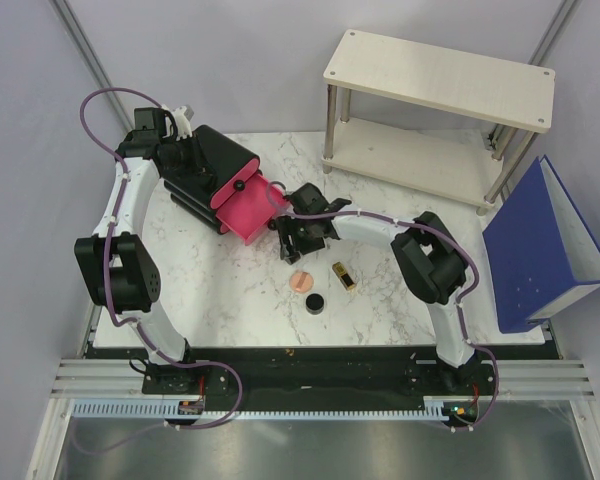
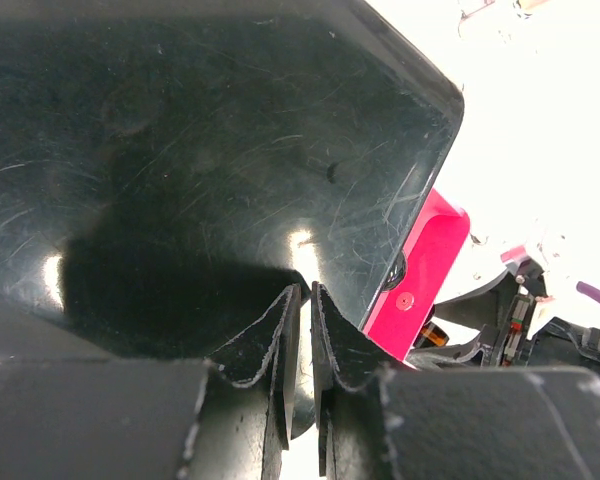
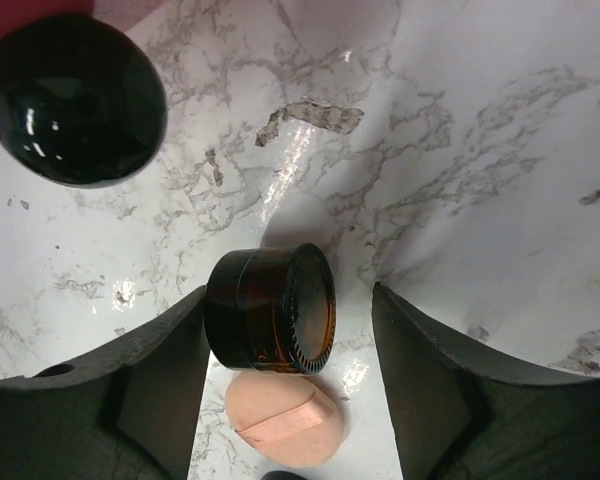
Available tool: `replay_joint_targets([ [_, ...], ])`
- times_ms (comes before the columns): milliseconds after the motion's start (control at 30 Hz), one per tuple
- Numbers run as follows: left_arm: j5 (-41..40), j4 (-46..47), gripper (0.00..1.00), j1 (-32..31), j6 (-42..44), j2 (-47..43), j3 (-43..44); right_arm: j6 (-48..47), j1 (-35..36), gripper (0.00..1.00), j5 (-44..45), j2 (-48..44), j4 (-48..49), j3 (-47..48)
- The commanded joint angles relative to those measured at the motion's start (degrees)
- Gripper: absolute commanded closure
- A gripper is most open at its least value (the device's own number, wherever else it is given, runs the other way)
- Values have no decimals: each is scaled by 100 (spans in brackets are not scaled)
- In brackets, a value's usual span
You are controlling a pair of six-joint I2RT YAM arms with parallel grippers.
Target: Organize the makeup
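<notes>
A small amber jar (image 3: 270, 308) lies on its side on the marble between the fingers of my open right gripper (image 3: 288, 292). It rests against the left finger (image 3: 165, 355) and stands apart from the right one. A peach puff compact (image 3: 283, 420) lies just in front of it. From above, my right gripper (image 1: 298, 245) hangs in front of the open pink drawer (image 1: 250, 210), with the peach compact (image 1: 300, 282), a black round compact (image 1: 315, 302) and a gold-and-black lipstick (image 1: 345, 275) nearby. My left gripper (image 2: 305, 290) is shut, its tips on the top of the black box (image 2: 230, 150).
The black box (image 1: 215, 160) stands at the back left of the marble table (image 1: 230, 290); its drawer's black knob (image 3: 75, 100) sits close to my right fingers. A wooden two-tier shelf (image 1: 440, 75) stands at the back right and a blue binder (image 1: 540, 245) leans at the right edge.
</notes>
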Motion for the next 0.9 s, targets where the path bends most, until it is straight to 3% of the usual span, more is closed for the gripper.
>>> replay_joint_targets([
  [0, -496, -1458, 81, -8, 367, 466, -523, -115, -18, 29, 490, -398, -126, -43],
  [133, -504, -1449, 81, 1, 367, 440, -568, -124, -9, 31, 578, -583, -135, -34],
  [433, -452, -1432, 81, 1, 367, 423, -568, 69, -18, 53, 350, -294, 6, -8],
  [567, -478, -1432, 81, 1, 367, 379, -603, 166, -18, 57, 359, -232, -20, -34],
  [733, -478, -1423, 81, 1, 376, 379, -603, 184, -27, 76, 490, -407, -29, -95],
  [867, -495, -1432, 81, -8, 376, 370, -603, 227, -88, 78, 561, -715, -73, -87],
])
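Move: Between the right hand's open fingers lies the dark jar on its side, its middle only about 1 cm left and 1 cm below. The powder puff is some 6 cm back and 2 cm right of the hand, the other jar about 11 cm back and 5 cm right. The open drawer's knob is roughly 7 cm ahead and 4 cm left, near hand height. From the left hand, the dark jar lies about 13 cm back, 19 cm right and 17 cm below. Rising about 2 cm while easing some 1 cm forward and 1 cm to the right, the right hand then stays over the dark jar. Its fingers start closing near the top of that short rise and shut to a bit under half open, pinching the lying jar between cap end and base end, with the wrist nearly still. ##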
